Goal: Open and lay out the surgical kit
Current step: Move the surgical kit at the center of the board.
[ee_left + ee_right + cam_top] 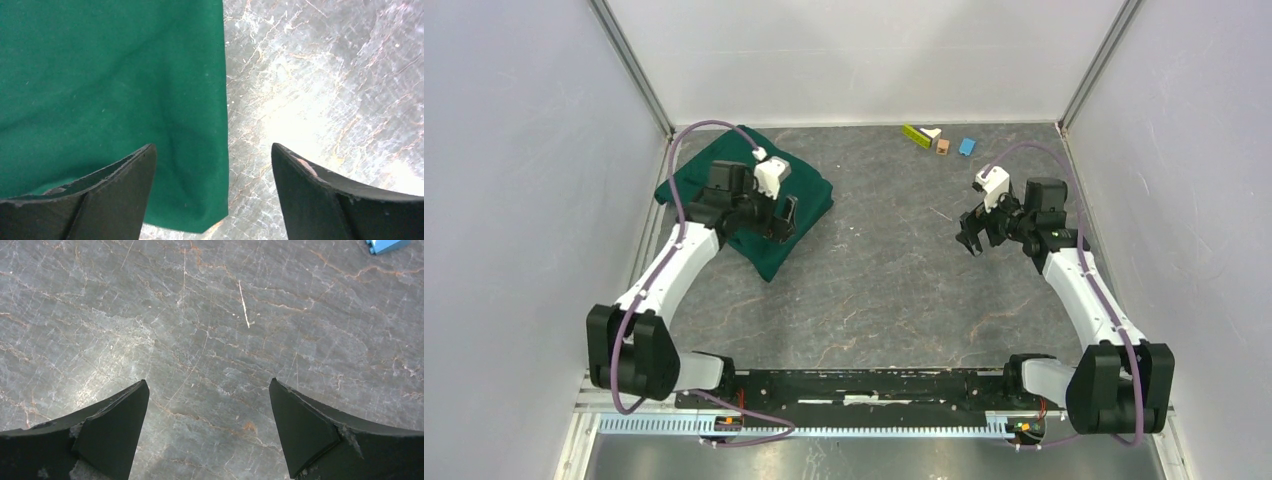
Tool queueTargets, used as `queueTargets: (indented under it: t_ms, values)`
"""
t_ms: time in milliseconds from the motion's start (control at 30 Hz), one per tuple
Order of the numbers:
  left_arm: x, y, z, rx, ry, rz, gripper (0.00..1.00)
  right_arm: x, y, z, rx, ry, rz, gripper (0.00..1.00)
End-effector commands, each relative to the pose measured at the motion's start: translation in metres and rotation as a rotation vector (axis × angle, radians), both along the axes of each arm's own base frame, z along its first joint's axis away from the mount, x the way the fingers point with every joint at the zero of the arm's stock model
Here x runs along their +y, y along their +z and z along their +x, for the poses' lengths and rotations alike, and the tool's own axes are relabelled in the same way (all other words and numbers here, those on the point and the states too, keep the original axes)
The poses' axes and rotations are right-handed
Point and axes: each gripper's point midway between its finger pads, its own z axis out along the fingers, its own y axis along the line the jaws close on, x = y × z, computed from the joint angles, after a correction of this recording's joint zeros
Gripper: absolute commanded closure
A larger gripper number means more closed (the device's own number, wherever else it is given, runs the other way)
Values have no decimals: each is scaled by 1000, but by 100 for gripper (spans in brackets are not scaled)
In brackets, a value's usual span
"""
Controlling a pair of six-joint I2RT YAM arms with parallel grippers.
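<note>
The surgical kit lies at the far left of the table as a folded dark green cloth bundle; its contents are hidden inside. My left gripper hovers over the bundle's right front edge, jaws wide open. In the left wrist view the green cloth fills the left half, its edge and lower corner lying between my open fingers above the grey table. My right gripper is open at the right, well away from the kit, and the right wrist view shows only bare tabletop between its fingers.
Small blocks sit at the far back: a yellow-green one, a brown one and a blue one, the blue one also at the top right of the right wrist view. Grey walls close in the table on three sides.
</note>
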Motion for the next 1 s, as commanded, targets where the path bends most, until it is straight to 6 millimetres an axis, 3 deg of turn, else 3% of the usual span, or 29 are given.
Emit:
queueTargets:
  t_ms: [0,133,367,567,700,967]
  values:
    - [1,-11,28,-26,-11,102,15,2,-2,-13,14,3,17,2]
    - [-3,-34,34,23,-25,142,24,1,-3,-19,10,-8,15,2]
    - [-26,-62,18,94,-92,160,38,0,-14,-24,27,-22,19,2]
    - [-29,-83,17,136,-70,200,50,-1,-20,-24,39,-27,10,2]
    - [-35,-92,18,169,-65,193,64,-3,-23,-24,41,-31,1,2]
    - [-88,-89,-2,250,-162,42,88,-9,-25,-21,33,-52,-25,2]
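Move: The left hand, open, is above the near right part of the green surgical kit. The stretch of right edge it goes for lies about 10 cm below, 4 cm to its right and 2 cm ahead; the kit's middle is some 13 cm ahead, 12 cm left and 10 cm below. From the right hand, that edge is roughly 43 cm left, 3 cm ahead and 10 cm below. Left hand sinks some 9 cm, drifting right, and pinches the kit's right edge; open right hand eases back and down. ##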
